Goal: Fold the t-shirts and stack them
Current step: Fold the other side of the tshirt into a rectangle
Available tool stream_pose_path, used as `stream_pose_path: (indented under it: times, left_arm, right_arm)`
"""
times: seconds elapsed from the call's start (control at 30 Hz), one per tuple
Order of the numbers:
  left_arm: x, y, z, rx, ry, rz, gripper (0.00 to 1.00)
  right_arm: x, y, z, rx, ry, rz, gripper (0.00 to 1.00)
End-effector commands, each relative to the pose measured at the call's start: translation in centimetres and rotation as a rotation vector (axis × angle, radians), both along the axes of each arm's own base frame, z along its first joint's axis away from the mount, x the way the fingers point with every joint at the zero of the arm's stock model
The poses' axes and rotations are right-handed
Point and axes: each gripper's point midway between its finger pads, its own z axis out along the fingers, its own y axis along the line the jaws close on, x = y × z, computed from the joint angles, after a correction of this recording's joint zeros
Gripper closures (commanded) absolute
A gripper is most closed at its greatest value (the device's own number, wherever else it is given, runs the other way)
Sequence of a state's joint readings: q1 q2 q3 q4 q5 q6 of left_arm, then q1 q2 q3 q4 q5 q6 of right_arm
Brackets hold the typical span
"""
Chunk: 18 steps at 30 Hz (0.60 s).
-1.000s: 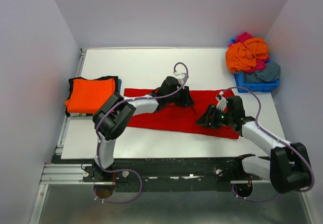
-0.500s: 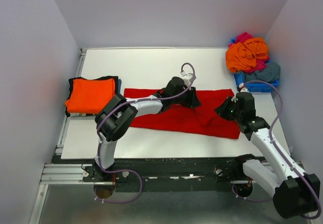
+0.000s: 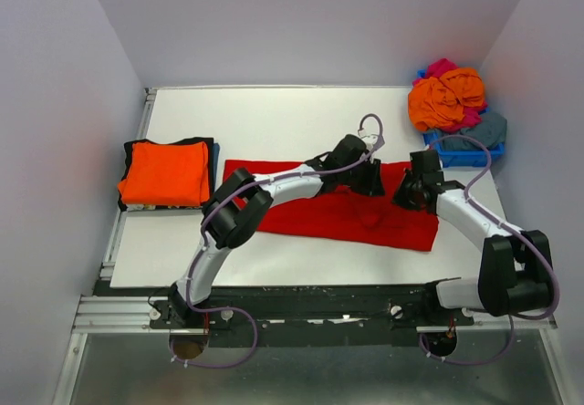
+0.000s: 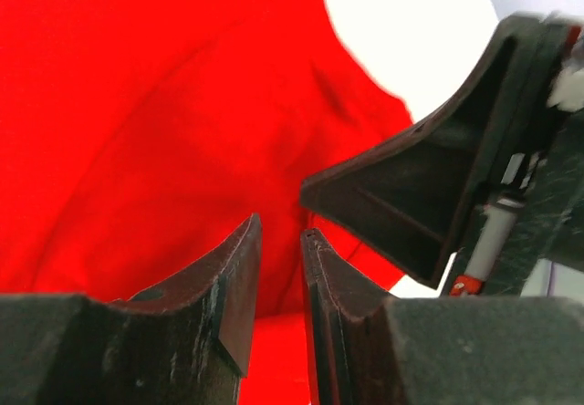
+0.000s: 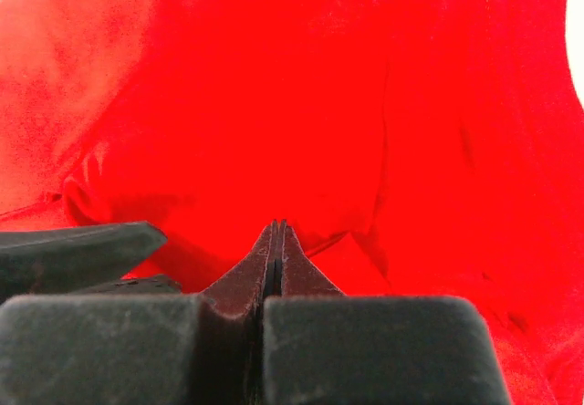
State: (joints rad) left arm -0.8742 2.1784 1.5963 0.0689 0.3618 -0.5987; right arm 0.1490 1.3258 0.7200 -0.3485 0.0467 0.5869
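Note:
The red t-shirt [image 3: 301, 213] lies spread in a long strip across the middle of the white table. My left gripper [image 3: 372, 184] reaches over its far right part. In the left wrist view its jaws [image 4: 281, 227] stand a little apart above the red cloth [image 4: 164, 104], with nothing seen between them. My right gripper [image 3: 404, 195] sits at the shirt's right end, close beside the left one. In the right wrist view it [image 5: 276, 225] is shut, its tips pinching the red cloth [image 5: 319, 77], and creases run from them.
A folded orange t-shirt [image 3: 164, 172] lies on a black one at the table's left edge. A blue bin [image 3: 465, 154] at the back right holds a heap of orange, magenta and grey-blue t-shirts [image 3: 447, 95]. Walls close in on both sides.
My right gripper shifted a little from the shirt's lower right part to its right end and closed from open to shut. My left gripper slid rightward along the shirt's far edge.

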Motion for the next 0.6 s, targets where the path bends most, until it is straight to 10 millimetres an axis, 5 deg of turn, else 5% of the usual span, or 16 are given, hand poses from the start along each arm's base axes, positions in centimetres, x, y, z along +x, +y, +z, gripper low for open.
stream_pose_path:
  times: [0.0,0.3,0.57]
  left_arm:
    - [-2.0,1.6,-4.2,0.154,0.129,-0.007,0.63]
    - [-5.5,4.3,-5.6,0.331,0.244,-0.069,0.63]
    - [-7.1,8.3,-6.4,0.474,0.255,-0.052,0.65]
  right_arm:
    - [-0.7,0.4,-1.4,0.037,0.06,-0.017,0.99]
    - [-5.9,-0.8,-2.5,0.003,0.215,-0.076,0.99]
    - [-9.3,-1.8,-1.1,0.002,0.218,-0.148,0.99]
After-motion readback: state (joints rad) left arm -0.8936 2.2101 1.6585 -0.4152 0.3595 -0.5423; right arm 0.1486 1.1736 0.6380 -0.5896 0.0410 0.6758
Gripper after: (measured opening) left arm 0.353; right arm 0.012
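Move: Some 7 cm back, 3 cm left and 7 cm below the left hand lies the loose flap's near-left corner on the red t-shirt; the shirt's near hem runs about 13 cm straight back from that hand. For the right hand, the same hem lies about 12 cm straight back and 3 cm down. From the right hand, the flap corner is 5 cm back and 9 cm left, the shirt's right end 11 cm right and 6 cm back. Sweeping back over the folded side towards the near hem, the shut right fingers first sink about 2 cm onto the cloth, then draw back some 7 cm, tipping 10 degrees steeper. The left hand meanwhile drops about 6 cm onto the cloth by the flap, drifting 5 cm back and 5 cm left, its part-open fingers tilting some 25 degrees further down. ##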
